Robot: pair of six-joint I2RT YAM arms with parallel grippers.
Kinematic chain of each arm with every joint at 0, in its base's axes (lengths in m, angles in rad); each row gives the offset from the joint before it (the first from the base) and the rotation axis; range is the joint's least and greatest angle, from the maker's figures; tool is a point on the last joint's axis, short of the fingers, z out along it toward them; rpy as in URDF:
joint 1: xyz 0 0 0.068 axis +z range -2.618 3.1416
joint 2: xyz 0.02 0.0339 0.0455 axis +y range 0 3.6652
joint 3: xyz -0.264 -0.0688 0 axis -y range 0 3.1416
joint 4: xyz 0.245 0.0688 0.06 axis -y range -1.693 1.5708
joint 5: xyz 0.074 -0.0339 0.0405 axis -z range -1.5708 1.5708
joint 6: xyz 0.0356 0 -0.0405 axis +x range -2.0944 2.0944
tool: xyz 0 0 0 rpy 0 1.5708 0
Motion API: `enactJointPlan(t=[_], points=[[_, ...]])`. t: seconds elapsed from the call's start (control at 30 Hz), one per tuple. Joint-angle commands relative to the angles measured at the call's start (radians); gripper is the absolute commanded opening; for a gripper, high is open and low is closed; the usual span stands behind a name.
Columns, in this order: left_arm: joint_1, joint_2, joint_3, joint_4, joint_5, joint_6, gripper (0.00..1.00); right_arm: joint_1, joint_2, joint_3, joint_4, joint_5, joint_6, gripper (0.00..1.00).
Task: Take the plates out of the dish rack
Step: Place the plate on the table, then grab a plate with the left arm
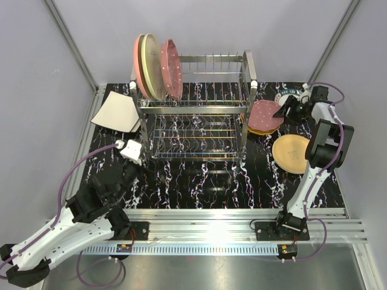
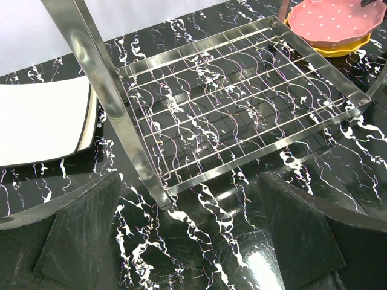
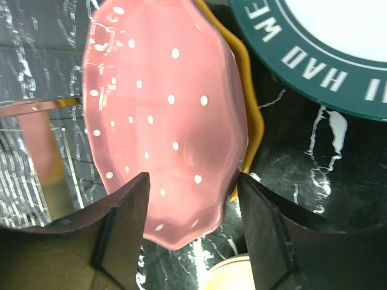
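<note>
The dish rack (image 1: 199,106) stands mid-table with a pink plate (image 1: 139,66), a cream plate (image 1: 151,65) and a maroon white-dotted plate (image 1: 173,69) upright at its left end. Right of it, another maroon dotted plate (image 3: 163,109) lies on an orange plate (image 3: 253,121). My right gripper (image 3: 192,178) is open, its fingers either side of that dotted plate's right edge. My left gripper (image 2: 190,181) is open and holds nothing, raised by the rack's front-left leg (image 2: 121,121).
A squarish white plate (image 1: 115,112) lies left of the rack. A tan plate (image 1: 290,154) and a teal-rimmed white plate (image 3: 314,66) lie on the table at the right. Grey walls close in the sides and back.
</note>
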Motion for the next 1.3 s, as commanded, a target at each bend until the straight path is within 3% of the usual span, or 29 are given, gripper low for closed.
enactJointPlan(t=[0.0,0.3,0.43,0.63,0.73,0.93,1.0,1.1,1.27], points=[[0.007,0.008,-0.001,0.031,0.016,0.015,0.99,0.01,-0.007,0.064,-0.016,0.025,-0.049,0.67],[0.008,0.005,0.0,0.031,0.019,0.015,0.99,0.011,-0.018,0.068,-0.04,0.079,-0.09,0.8],[0.013,0.004,0.0,0.032,0.022,0.015,0.99,0.011,-0.063,0.065,-0.06,0.126,-0.182,0.87],[0.027,-0.002,0.003,0.041,0.006,0.01,0.99,0.011,-0.247,0.01,-0.089,0.177,-0.305,0.96],[0.028,-0.015,0.013,0.044,-0.001,-0.006,0.99,0.011,-0.42,-0.075,-0.066,0.183,-0.328,0.98],[0.03,-0.009,0.049,0.067,0.019,-0.057,0.99,0.005,-0.671,-0.287,0.03,0.26,-0.284,1.0],[0.03,0.014,0.078,0.049,0.023,-0.083,0.99,-0.004,-0.695,-0.295,-0.014,0.272,-0.261,1.0],[0.028,0.047,0.149,0.018,0.043,-0.135,0.99,-0.026,-0.725,-0.272,-0.13,0.181,-0.283,1.0],[0.028,0.091,0.264,-0.006,0.08,-0.177,0.99,-0.032,-0.905,-0.355,-0.145,-0.057,-0.343,1.0]])
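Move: The pink polka-dot plate sits tilted on the yellow plate, with its rim still between the right hand's half-open fingers; its middle lies about 7 cm to the left, 1 cm farther out and 3 cm below that hand. The yellow plate is right under it. The green-rimmed plate lies some 8 cm ahead and 7 cm right, the cream plate 18 cm back and 7 cm right. From the left hand the pink plate is roughly 34 cm ahead, 53 cm right and 22 cm lower. The pink plate's rim comes free as the right fingers, already parting, open fully while the hand eases a couple of centimetres to its right, nearly level. Then that hand climbs fast, about 18 cm, and draws back some 12 cm away from the plate, tilting its fingers up and rolling its left side down, some 30 degrees in all. Late on, the empty, open left hand rises about 6 cm. ##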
